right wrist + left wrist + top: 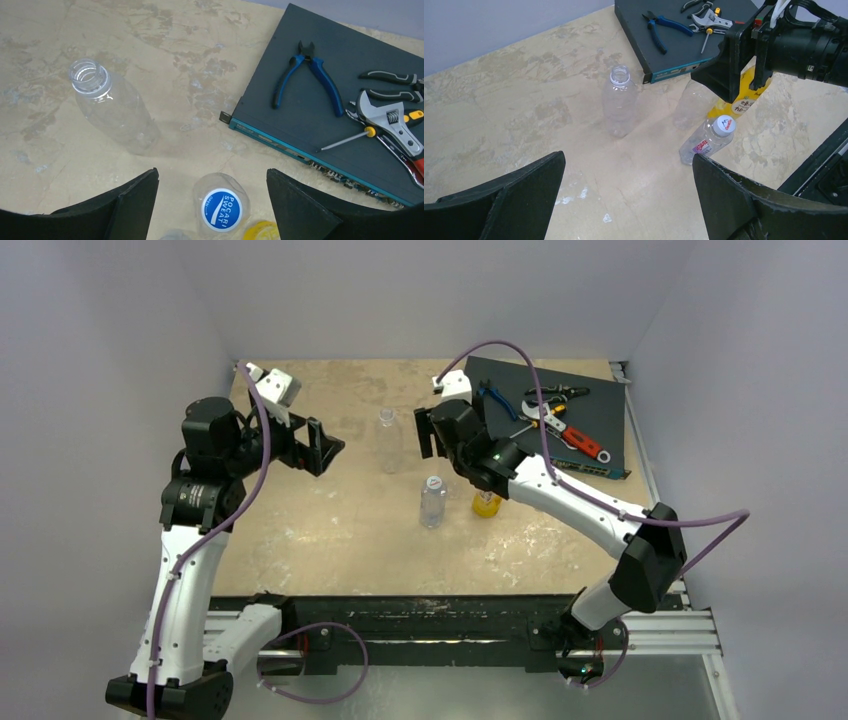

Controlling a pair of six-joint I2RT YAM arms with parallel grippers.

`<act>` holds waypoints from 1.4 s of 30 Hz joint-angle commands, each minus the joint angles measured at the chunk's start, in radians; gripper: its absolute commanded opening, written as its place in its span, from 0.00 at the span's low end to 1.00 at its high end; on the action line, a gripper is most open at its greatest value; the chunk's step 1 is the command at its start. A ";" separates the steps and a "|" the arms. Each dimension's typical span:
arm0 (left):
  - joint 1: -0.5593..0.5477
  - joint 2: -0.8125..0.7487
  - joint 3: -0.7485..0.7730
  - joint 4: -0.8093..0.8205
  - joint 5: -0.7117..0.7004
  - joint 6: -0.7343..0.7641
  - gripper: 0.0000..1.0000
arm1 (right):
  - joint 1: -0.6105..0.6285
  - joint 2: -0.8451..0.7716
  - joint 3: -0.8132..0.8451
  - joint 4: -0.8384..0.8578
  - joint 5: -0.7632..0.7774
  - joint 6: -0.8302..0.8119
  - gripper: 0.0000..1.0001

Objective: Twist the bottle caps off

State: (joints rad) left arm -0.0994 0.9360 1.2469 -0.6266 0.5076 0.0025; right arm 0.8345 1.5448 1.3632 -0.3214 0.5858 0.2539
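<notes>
A clear bottle (387, 440) stands uncapped in mid-table, its open neck (89, 76) showing. My right gripper (211, 174) hangs open above a second clear bottle with a blue cap (221, 209); the cap sits low between the jaws with gaps on both sides. Beside that cap are the yellow cap (263, 231) of the orange bottle (487, 503) and a third clear bottle (433, 505) with a white cap (724, 125). My left gripper (328, 447) stands wide open and empty, left of the uncapped bottle (619, 102).
A dark flat box (590, 430) lies at the back right. It carries blue-handled pliers (305, 72), an adjustable wrench (387, 117), a small screwdriver (345, 141) and black-handled pliers (557, 392). Grey walls close in the table on three sides.
</notes>
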 commanded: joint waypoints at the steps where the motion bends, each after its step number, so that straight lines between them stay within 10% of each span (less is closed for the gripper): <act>1: -0.001 -0.005 0.042 0.003 0.014 0.017 1.00 | -0.005 -0.009 -0.037 0.019 0.019 0.026 0.82; 13: -0.002 -0.011 0.048 0.007 0.018 0.005 1.00 | -0.005 -0.032 -0.118 0.092 0.010 0.045 0.68; 23: -0.001 -0.012 0.064 -0.001 0.056 0.005 1.00 | -0.005 -0.079 -0.133 0.146 0.038 0.021 0.28; 42: -0.002 0.041 0.186 -0.098 0.433 0.238 1.00 | 0.041 -0.303 0.223 0.078 -0.201 -0.095 0.24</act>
State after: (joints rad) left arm -0.0998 0.9421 1.3087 -0.6666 0.8299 0.1200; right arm 0.8612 1.2770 1.4776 -0.2173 0.5495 0.1520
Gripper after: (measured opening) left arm 0.996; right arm 0.379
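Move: The blue cap of the standing clear bottle is roughly 4 cm below the right hand's open fingers, about 1 cm back and 1 cm right. From this hand, the yellow bottle stands some 5 cm back and 10 cm right, the small white-capped bottle about 9 cm back and 3 cm left, and the open bottle about 8 cm ahead and 13 cm left. From the left hand, the blue cap lies some 24 cm right, 9 cm ahead and 14 cm lower. The blue cap is pinched between the right fingers, which sink about 4 cm around it and close, then carry the bottle up by some 22 cm, drawing back a little as the wrist tips upward and rolls its left side up. Late on, the open left hand shifts about 4 cm back and as much right, rises slightly and turns some 20 degrees clockwise. ##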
